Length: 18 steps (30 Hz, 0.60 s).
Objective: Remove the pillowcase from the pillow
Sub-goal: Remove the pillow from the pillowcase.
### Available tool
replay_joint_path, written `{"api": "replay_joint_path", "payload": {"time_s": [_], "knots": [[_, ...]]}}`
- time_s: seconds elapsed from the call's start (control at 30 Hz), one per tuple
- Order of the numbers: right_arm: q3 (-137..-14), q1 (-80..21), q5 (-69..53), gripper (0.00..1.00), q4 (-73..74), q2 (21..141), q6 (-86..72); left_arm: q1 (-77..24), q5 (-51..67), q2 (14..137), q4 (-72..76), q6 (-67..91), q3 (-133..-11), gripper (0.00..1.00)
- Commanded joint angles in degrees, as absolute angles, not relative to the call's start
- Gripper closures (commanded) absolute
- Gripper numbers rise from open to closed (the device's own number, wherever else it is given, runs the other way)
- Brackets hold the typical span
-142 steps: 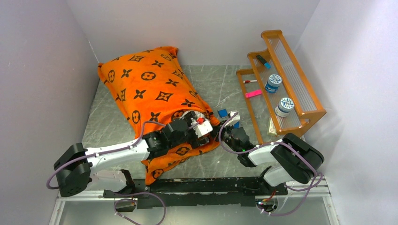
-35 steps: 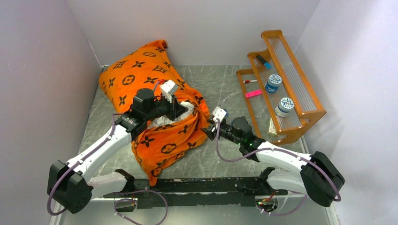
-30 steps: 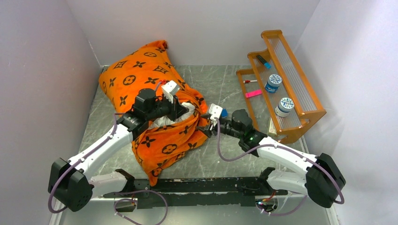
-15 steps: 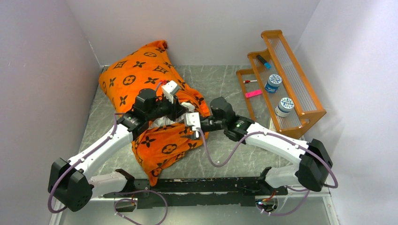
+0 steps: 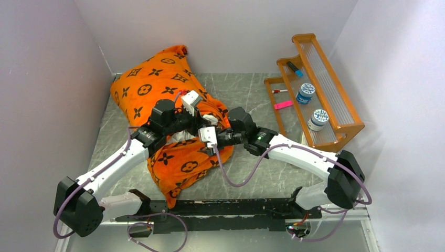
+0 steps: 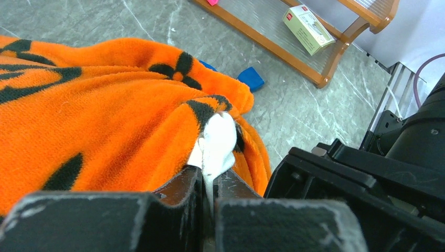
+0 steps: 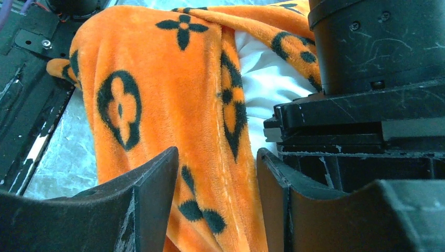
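Note:
The orange pillowcase (image 5: 152,89) with dark brown motifs lies at the back left of the table, its open end bunched toward the middle. A white corner of the pillow (image 6: 218,139) sticks out of that opening. My left gripper (image 6: 210,173) is shut on this white corner. My right gripper (image 7: 216,157) has come in from the right and is open. A hanging fold of the pillowcase (image 7: 152,79) lies between its fingers, right next to the left gripper's body. More white pillow (image 7: 267,84) shows behind the fold.
A wooden tiered rack (image 5: 320,89) stands at the right with two jars, a marker and a pink item. A small box (image 6: 307,21) lies on its lowest shelf. A blue block (image 6: 251,77) sits on the table by the cloth. Walls close in at left and back.
My right arm moved up and left at the pillowcase opening, its open jaws now over an orange fold. The left gripper has closed on the pillow corner and has moved up and to the side.

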<state>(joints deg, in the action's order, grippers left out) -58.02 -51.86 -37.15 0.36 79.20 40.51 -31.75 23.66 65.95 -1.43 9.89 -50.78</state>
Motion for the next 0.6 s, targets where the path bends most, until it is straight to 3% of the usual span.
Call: {"api": "replay_joint_path", "payload": {"time_s": [0.0,0.2,0.27,0.43,0.57], "knots": [[-60.2,-52.5,-36.0,0.41,-2.9,80.8,42.0,-31.7,22.6,65.1,2.5,8.3,-54.3,0.95],[-59.9,-53.4,-35.0,0.46,-0.4,83.7,42.1,-31.8,21.6,64.8,2.4,8.0,-54.1,0.95],[-59.8,-54.3,-34.6,0.58,2.2,84.2,42.3,-31.8,21.3,64.8,2.4,8.1,-54.1,0.95],[-56.8,-57.4,-30.6,0.98,6.0,82.0,42.3,-31.9,19.5,65.2,1.9,8.2,-54.3,0.95],[-52.5,-60.2,-26.4,1.00,8.1,78.7,40.8,-31.8,16.8,65.6,0.2,8.0,-55.1,0.95]]}}
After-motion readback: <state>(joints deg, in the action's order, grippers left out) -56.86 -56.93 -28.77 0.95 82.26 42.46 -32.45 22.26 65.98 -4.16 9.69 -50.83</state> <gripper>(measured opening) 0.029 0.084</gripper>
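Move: The hem of the pillowcase's opening lies about 4 cm below the right hand, 2 cm to its left and 1 cm back. The exposed white pillow lies some 5 cm ahead of the right hand, 4 cm left and 4 cm lower. The pillow corner pinched by the left hand is roughly 9 cm ahead of the right and 1 cm to its right. From the left hand the hem is about 9 cm back, 1 cm left and 6 cm below. The right hand sinks about 4 cm and closes, pinching the pillowcase hem, while the left keeps the pillow corner. ##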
